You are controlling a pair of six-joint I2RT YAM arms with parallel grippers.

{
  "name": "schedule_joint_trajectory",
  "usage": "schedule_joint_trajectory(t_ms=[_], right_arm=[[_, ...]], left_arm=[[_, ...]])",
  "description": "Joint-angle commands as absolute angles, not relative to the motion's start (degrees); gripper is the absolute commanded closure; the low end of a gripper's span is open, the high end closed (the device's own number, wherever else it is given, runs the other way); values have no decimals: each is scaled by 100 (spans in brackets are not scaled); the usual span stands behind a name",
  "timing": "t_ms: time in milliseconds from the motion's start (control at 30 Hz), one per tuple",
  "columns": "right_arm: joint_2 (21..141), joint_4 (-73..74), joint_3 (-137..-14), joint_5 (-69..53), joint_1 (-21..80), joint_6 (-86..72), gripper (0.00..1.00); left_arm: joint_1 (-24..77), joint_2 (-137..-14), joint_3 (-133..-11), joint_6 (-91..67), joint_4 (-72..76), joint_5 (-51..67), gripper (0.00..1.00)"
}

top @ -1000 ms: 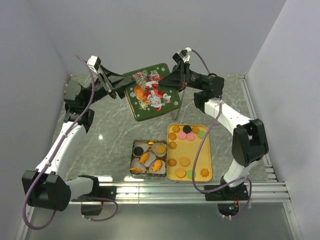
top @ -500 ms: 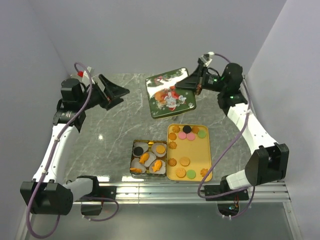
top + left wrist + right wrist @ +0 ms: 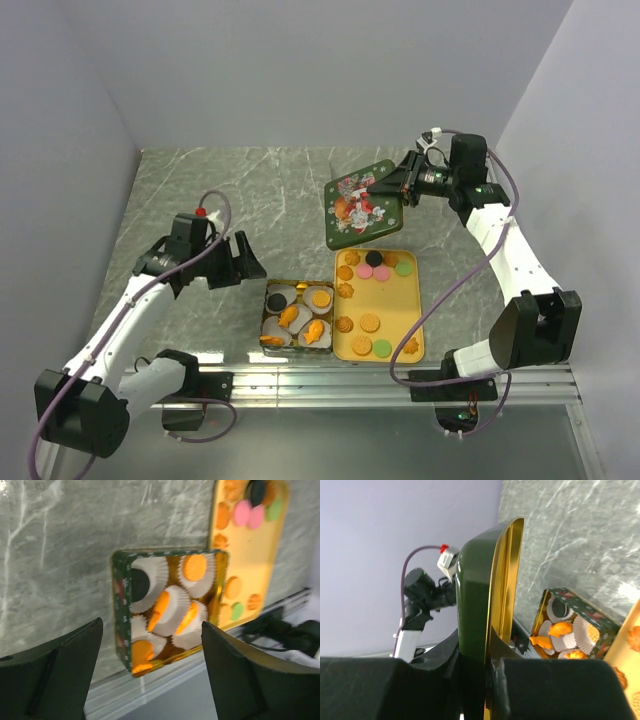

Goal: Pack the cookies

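Note:
Several cookies [image 3: 365,271] in brown, pink, green and black lie on a yellow tray [image 3: 398,310]. More cookies [image 3: 320,297] sit in white paper cups inside an open green tin [image 3: 297,313], which the left wrist view shows as the tin [image 3: 121,625]. My left gripper [image 3: 245,265] hovers open just left of the tin, holding nothing; its wrist camera shows the gripper [image 3: 152,625] wide apart over the tin. My right gripper [image 3: 400,188] is shut on the edge of the green Christmas lid [image 3: 358,205], held tilted above the tray's far end. In the right wrist view the lid [image 3: 475,605] stands edge-on between the jaws of the right gripper [image 3: 487,655].
Grey marble tabletop [image 3: 250,190] with an aluminium rail [image 3: 380,378] along the near edge. Grey walls close in on the left, back and right. The tin and the tray stand side by side near the rail.
My left gripper has let go of the lid and swung down toward the tin's left side. My right arm has carried the lid rightward and nearer, above the tray's far end.

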State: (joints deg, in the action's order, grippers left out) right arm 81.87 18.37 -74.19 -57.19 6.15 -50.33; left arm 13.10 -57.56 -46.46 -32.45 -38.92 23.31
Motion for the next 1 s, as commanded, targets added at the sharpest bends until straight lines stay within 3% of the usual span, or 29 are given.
schedule_joint_trajectory(t_ms=[0,200,600,733,833,967], right_arm=[[8007,1855,-7489,-5739,580,-4869,100],[8112,1916,-7672,-5766,554,-4843,100],[7814,1960,-7321,-5827,483,-4808,100],[7901,2065,-7426,-5836,483,-4738,100],[7954,2162,-7550,-5818,475,-4667,100],[7972,2188,-7585,-5836,483,-4676,100]], left_arm=[[1695,-5904,-4772,-2865,-4060,1567,15],[2039,-6960,-4895,-2918,-4175,1433,37],[2382,-8393,-5414,-2487,-4113,1442,45],[2443,-8622,-5510,-2470,-4140,1354,73],[2452,-8780,-5598,-2461,-4192,1274,87],[2461,-9000,-5792,-2452,-4280,1169,99]])
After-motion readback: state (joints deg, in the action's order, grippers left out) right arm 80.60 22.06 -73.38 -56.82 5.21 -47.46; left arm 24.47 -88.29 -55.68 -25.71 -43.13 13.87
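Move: The open tin's middle lies about 11 cm to the right of my left hand, 6 cm back and 12 cm below, so its far-left corner is nearly beneath me. Inside that corner is the black cookie, 6 cm right, 3 back, 12 below. The cookie tray's middle is some 31 cm right, 3 back and 15 below. From my right hand, the tin is roughly 15 cm left, 17 back and 29 below. I drop my left hand about 10 cm onto the tin's far-left corner, drifting a couple of centimetres right and tilting the fingers some 20 degrees steeper as they narrow. Once down, I shut them to pinch the thin left wall just back of the corner. My right hand keeps the lid hanging up beyond the tin. ##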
